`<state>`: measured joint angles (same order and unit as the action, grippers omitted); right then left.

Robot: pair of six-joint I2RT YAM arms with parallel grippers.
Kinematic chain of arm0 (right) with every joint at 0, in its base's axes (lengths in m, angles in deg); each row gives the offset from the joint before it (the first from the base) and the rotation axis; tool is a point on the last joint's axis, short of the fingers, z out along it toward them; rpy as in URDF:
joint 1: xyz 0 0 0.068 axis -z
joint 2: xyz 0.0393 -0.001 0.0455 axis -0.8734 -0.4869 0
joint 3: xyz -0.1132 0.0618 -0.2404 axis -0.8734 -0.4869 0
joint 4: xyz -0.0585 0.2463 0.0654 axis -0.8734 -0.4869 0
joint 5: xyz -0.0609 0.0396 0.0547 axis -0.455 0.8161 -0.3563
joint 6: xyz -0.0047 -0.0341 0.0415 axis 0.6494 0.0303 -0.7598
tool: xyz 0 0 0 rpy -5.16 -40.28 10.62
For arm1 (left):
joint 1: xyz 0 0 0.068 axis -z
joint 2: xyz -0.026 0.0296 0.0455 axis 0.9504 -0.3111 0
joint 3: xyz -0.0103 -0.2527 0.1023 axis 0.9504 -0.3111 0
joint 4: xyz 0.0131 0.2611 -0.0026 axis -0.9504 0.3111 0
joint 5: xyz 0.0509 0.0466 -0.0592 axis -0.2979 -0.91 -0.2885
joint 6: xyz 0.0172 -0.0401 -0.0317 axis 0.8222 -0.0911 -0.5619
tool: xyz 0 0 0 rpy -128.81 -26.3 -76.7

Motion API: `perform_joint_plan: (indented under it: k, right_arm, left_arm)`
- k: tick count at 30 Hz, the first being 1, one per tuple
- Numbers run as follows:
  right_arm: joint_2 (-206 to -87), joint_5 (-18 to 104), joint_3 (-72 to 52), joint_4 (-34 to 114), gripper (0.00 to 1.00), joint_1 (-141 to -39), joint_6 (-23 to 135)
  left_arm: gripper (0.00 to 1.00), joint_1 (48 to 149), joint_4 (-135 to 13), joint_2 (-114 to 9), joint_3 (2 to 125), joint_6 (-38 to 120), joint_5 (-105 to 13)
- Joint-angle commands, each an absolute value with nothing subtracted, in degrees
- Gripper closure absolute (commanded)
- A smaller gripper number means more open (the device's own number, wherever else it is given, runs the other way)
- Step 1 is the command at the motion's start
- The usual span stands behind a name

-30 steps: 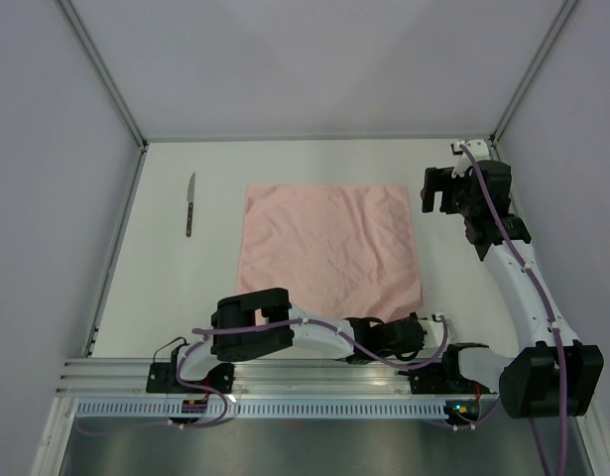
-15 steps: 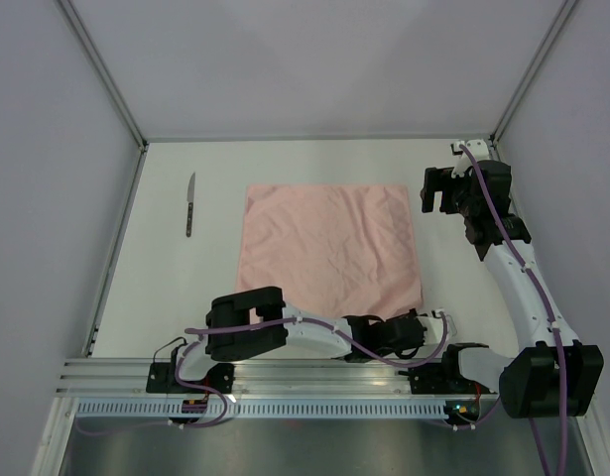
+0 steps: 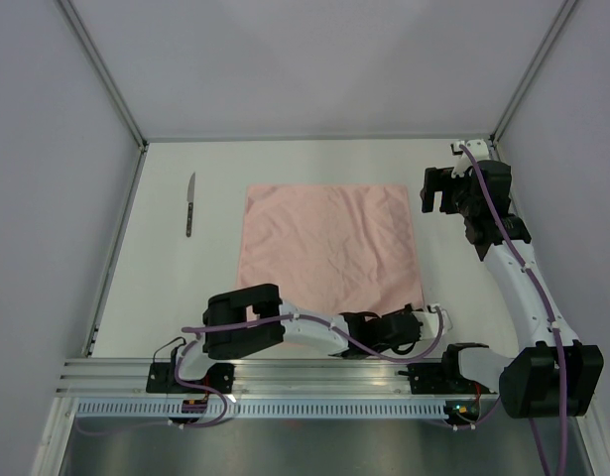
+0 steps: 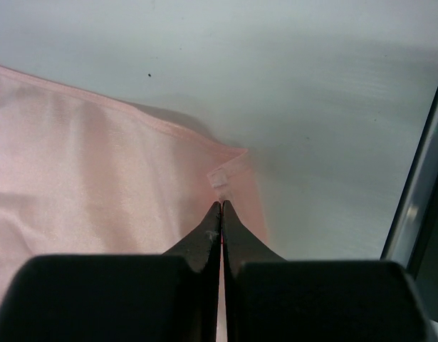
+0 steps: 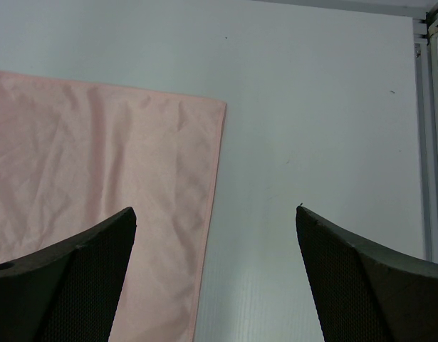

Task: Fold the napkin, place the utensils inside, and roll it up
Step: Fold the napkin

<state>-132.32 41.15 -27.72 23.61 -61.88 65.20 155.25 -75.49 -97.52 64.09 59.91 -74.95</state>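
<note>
The salmon-pink napkin (image 3: 329,248) lies spread flat as a square in the middle of the white table. My left gripper (image 3: 416,315) is low at its near right corner. In the left wrist view the fingers (image 4: 221,203) are shut on that corner, with a pink sliver of napkin (image 4: 97,164) between them. My right gripper (image 3: 435,190) hovers open beside the napkin's far right corner. The right wrist view shows its gap (image 5: 215,208) over the napkin's (image 5: 97,157) right edge and bare table. One utensil, a dark-handled knife (image 3: 190,203), lies left of the napkin.
Grey walls enclose the table on three sides, with metal frame posts (image 3: 101,74) at the back corners. A rail (image 3: 285,382) carrying the arm bases runs along the near edge. The table's near frame (image 4: 418,192) shows close to the left gripper.
The left arm has shifted slightly, its gripper edging up and left at the napkin's near right corner. The right arm, napkin and knife look unmoved.
</note>
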Motion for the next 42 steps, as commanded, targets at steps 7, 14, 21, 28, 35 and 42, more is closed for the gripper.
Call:
perform_joint_plan:
  k: [7,14,21,28,35,42]
  right_arm:
    - [-132.1,41.1,-27.5,24.4,0.02,-62.1,65.5]
    - [-132.3,41.0,-27.5,24.4,0.02,-62.1,65.5]
    - [-132.2,41.0,-27.5,24.4,0.02,-62.0,65.5]
    - [-132.2,41.0,-27.5,24.4,0.02,-62.1,65.5]
    - [-132.2,41.1,-27.5,24.4,0.02,-62.1,65.5]
    - [-132.1,41.1,-27.5,24.4,0.02,-62.1,65.5]
  left_arm:
    - [0.98,153.5,-76.8,-92.6,62.7,57.6,-70.8]
    - [0.98,153.6,-77.3,-91.9,62.0,56.3,-67.7]
    - [0.61,154.3,-75.5,-92.9,63.5,56.1,-61.0]
    - [0.42,155.5,-77.4,-95.8,64.8,56.0,-64.5]
    - [0.41,156.4,-79.3,-98.8,67.2,55.5,-67.4]
    - [0.39,156.7,-79.2,-101.0,68.9,55.2,-67.3]
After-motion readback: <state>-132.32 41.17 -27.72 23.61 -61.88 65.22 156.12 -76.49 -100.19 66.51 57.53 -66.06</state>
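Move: The left hand's shut fingertips already have the napkin's near right corner, turned up and pulled a little forward. From this hand, the napkin's middle lies about 17 cm ahead, 20 cm to the left and some 3 cm lower. The table's near edge is roughly 10 cm straight back. From the idle right hand the corner is about 26 cm back, 1 cm left and 20 cm below. Still pinching the napkin's corner, the left hand eases about 1 cm forward and up, then turns back and lets go, its fingers opening to a bit over half. It draws back some 4 cm towards the table's near edge, turning about 10 degrees clockwise and downward, and finally shifts right and sinks nearly 2 cm, open, over the released corner. ##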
